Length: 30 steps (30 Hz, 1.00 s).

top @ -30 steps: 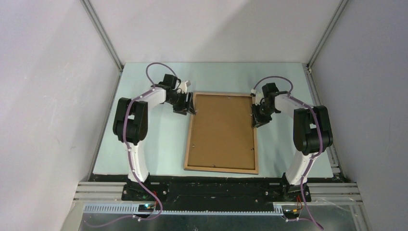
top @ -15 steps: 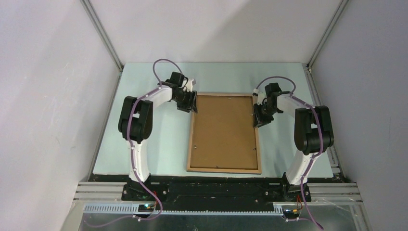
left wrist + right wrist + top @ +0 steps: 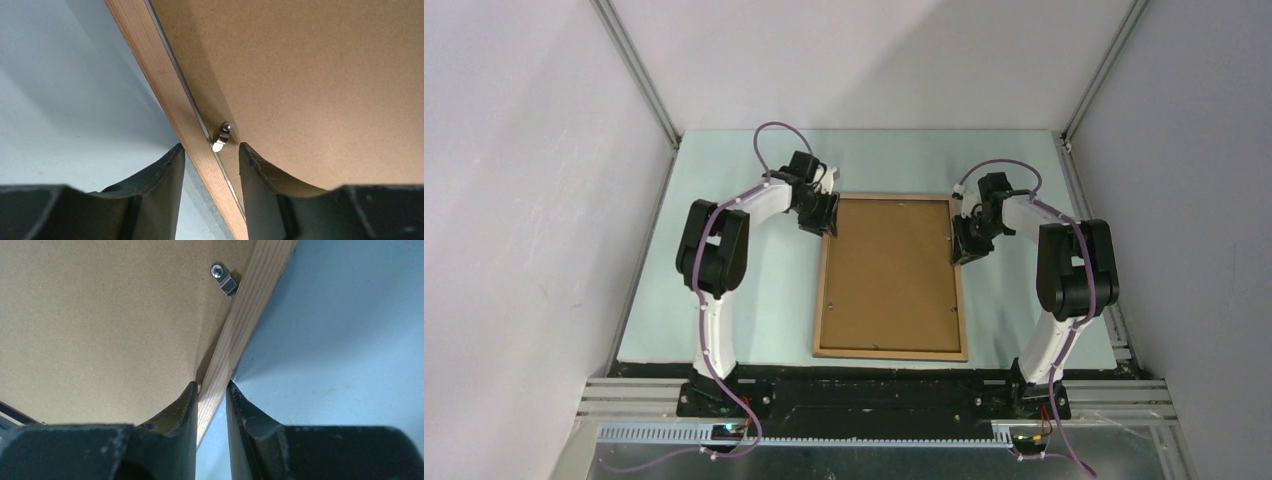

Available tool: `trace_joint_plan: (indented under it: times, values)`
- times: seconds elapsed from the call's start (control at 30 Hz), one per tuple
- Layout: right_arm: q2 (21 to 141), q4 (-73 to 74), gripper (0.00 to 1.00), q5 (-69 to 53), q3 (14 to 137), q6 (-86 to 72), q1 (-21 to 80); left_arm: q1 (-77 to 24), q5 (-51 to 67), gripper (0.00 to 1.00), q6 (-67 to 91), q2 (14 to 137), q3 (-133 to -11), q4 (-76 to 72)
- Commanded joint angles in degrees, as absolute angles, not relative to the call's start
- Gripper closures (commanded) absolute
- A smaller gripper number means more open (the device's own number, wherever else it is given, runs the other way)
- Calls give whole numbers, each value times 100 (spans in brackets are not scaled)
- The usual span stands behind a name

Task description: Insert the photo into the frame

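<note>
The frame (image 3: 822, 290) lies back side up in the middle of the table, its wood-brown rails around a solid brown backing board (image 3: 890, 272). The photo is hidden. My left gripper (image 3: 827, 222) straddles the left rail (image 3: 165, 90) near its far end, open, with a gap only on the board side of the wood. A small metal clip (image 3: 221, 137) sits just ahead of its fingertips. My right gripper (image 3: 959, 240) is shut on the right rail (image 3: 250, 305), one finger on the board side and one outside. My right gripper (image 3: 212, 386) has another clip (image 3: 225, 280) beyond it.
The pale blue table top (image 3: 724, 300) lies open on both sides of the frame. White walls with metal corner posts (image 3: 639, 75) enclose the table. A black base bar (image 3: 874, 395) runs along the near edge.
My left arm has moved slightly right at the frame's left rail, and its jaws have narrowed. The frame has shifted slightly right. The right gripper has kept its hold.
</note>
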State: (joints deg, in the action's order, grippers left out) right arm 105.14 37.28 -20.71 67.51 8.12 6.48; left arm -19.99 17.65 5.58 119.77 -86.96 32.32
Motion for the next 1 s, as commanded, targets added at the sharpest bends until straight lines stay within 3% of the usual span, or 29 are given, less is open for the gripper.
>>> trace_joint_plan:
  times: [0.0,0.97]
  values:
    - [10543,3769,100,-2292,6741,967,566,-2064,1565,53,589,12061,-8929,3224]
    - [10659,3789,100,-2492,6741,955,491,-2101,1605,77,632,12248,-9059,3261]
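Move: The left hand stands astride the frame's left rim, which lies right between its fingertips and at most 1 cm below. A small metal clip sits about 1 cm ahead and 1 cm right of that hand; the backing board's middle is some 9 cm back and 14 cm right. The right hand already holds the right rim between its fingers, with another clip about 6 cm ahead and 2 cm left of it. The left fingers close from about half open onto the frame's left rim, the inner finger coming in over the board edge by the clip, until they pinch the wood with rising grip effort. The hand itself barely shifts, about half a centimetre forward. The right hand keeps its pinch on the opposite rim, almost still. ##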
